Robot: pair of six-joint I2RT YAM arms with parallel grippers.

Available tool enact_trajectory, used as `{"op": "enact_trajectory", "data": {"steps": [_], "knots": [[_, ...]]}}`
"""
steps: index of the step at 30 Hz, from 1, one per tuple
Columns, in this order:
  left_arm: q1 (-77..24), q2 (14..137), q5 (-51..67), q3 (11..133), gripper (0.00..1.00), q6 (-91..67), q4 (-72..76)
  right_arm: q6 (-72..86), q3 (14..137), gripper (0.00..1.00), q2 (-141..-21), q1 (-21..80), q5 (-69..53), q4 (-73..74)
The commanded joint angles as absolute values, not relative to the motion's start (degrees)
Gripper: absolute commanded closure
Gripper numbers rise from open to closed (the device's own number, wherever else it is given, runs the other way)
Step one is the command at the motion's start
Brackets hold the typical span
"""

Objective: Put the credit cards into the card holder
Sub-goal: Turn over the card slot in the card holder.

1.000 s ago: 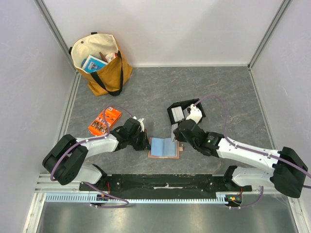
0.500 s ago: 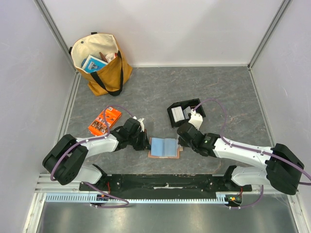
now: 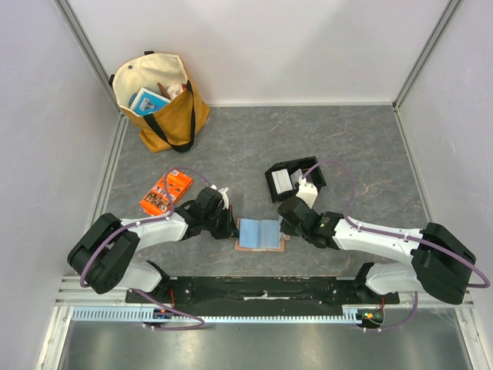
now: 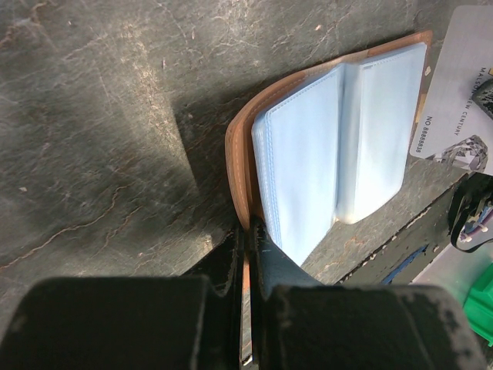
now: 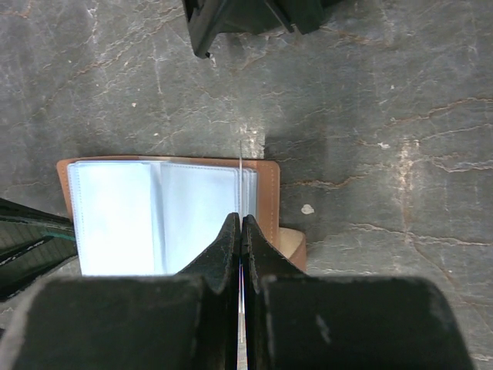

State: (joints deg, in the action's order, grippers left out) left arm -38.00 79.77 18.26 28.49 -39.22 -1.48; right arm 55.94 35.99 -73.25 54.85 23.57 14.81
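Note:
The card holder (image 3: 260, 233) lies open on the grey table, its light-blue slotted face (image 4: 308, 154) up and its brown cover (image 5: 268, 193) showing round the edges. My left gripper (image 4: 250, 223) is shut on the left edge of the brown cover. My right gripper (image 5: 241, 218) is shut on one credit card (image 5: 241, 166), seen edge-on as a thin pale line over the holder's right pages. That same card (image 4: 462, 85) shows its printed grey face in the left wrist view. More pale credit cards (image 3: 283, 182) lie in the black tray.
The black two-compartment tray (image 3: 304, 171) sits just behind the right gripper. An orange printed packet (image 3: 166, 193) lies to the left, by the left arm. A tan tote bag (image 3: 158, 100) stands at the far left corner. Walls close in the table on three sides.
The right gripper has moved from beside the tray nearer and slightly rightward, bringing the card over the holder's right edge. The left gripper and the holder have not moved.

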Motion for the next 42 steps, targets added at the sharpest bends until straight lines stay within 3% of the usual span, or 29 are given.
{"op": "enact_trajectory", "data": {"steps": [1,23,33,42], "knots": [[-38.14,80.60,16.00,27.77,0.98,-38.94,-3.34,55.90,36.74,1.00,-74.53,54.76,22.33,12.13],[-38.14,81.47,16.52,27.07,0.98,-39.11,-2.29,53.97,40.42,1.00,-83.40,54.76,12.22,2.38],[-38.14,82.53,15.82,26.02,0.98,-39.99,-0.79,49.84,45.17,1.00,-86.13,54.84,-5.17,-11.42],[-38.14,83.15,15.56,25.66,0.98,-40.17,-0.44,48.87,38.77,1.00,-72.09,54.14,11.22,-3.00]]}}
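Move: Straight to the left of the right hand, which already holds a card, the card slot on the holder's right half has its middle about 3 cm away and 4 cm lower. The left half's sleeve lies about 9 cm left, level with the hand and equally low; the strap is 2 cm right and 2 cm back, the black tray some 14 cm ahead and 4 cm right. From the left hand, that card slot is roughly 9 cm right and 1 cm back. Sweeping the held card across the holder from its right edge, the right hand first eases left while sinking about 1 cm, then speeds up to the left, over the fold towards the left gripper, some 12 cm in all. It climbs about 6 cm from its lowest point, rolling left side up and turning counter-clockwise some 20 degrees each, fingers still shut on the card. The left fingers keep pinching the holder's left edge. ##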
